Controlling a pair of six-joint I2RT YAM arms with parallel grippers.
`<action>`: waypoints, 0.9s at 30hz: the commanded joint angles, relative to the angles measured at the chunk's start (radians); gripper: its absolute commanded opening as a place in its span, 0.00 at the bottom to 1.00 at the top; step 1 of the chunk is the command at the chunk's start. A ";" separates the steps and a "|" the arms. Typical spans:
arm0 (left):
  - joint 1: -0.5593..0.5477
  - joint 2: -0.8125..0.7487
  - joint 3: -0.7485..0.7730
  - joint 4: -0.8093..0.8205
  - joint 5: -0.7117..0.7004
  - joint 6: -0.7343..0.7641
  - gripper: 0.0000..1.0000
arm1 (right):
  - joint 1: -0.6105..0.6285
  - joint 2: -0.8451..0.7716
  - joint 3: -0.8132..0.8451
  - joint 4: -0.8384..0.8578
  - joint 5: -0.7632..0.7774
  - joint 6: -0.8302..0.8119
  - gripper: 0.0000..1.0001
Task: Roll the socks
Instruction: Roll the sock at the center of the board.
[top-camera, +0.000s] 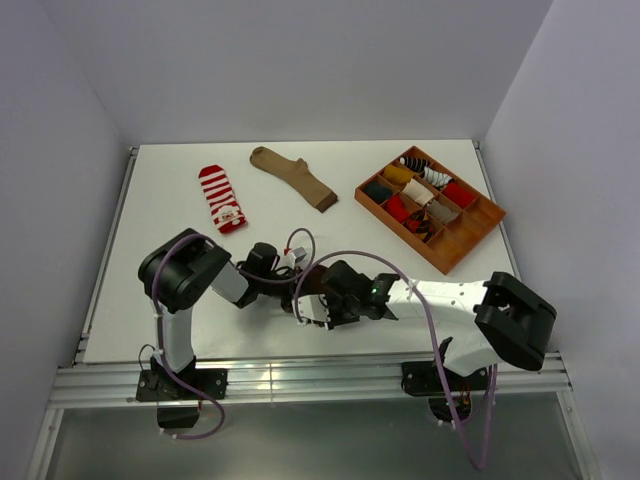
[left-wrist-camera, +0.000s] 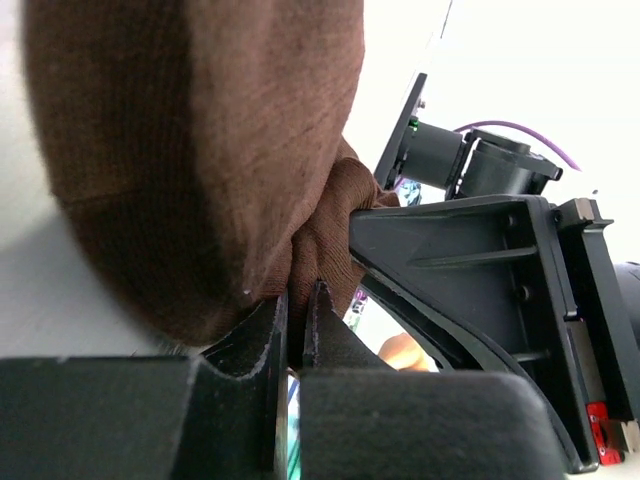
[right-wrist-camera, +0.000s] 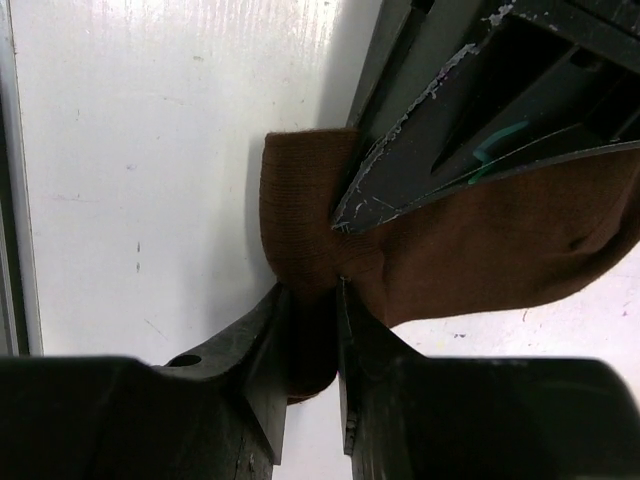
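A dark brown sock hangs between my two grippers near the table's front middle, and in the top view it shows only as a dark patch. My left gripper is shut on a pinched fold of this sock, whose bulk bulges above the jaws. My right gripper is shut on the sock's rounded end, right beside the left gripper's finger. The red-and-white striped sock and the tan sock lie flat at the back of the table.
A brown wooden divider tray stands at the back right with several rolled socks in its compartments. The two wrists crowd together at the front middle. A metal rail runs along the near table edge.
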 joint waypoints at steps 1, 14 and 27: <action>-0.001 0.008 -0.027 -0.197 -0.122 0.089 0.07 | 0.000 0.063 0.005 -0.081 -0.048 0.004 0.21; 0.025 -0.114 -0.047 -0.178 -0.220 0.084 0.28 | -0.063 0.120 0.100 -0.269 -0.214 -0.020 0.19; 0.029 -0.201 -0.070 -0.169 -0.321 0.133 0.35 | -0.152 0.266 0.266 -0.507 -0.389 -0.097 0.19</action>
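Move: The brown sock's rolled near end is already pinched by both hands: its middle is about 1 cm left of the right hand point, and from the left hand about 3 cm right and 1 cm back. Its flat body runs outward, centred about 7 cm ahead and 2 cm left of the right hand, a touch lower. From the right hand, the tan sock is some 36 cm ahead, 10 cm left; the box 29 cm ahead, 26 cm right. The brown sock's rolled end stays pinched in the right fingers, which hardly travel while that wrist turns nearly 20 degrees, fingertips swinging back towards the base and the top of the hand forward. The left fingers open about a third of the way, giving up their pinch, and ease roughly 2.5 cm forward and left, staying close around the sock. ##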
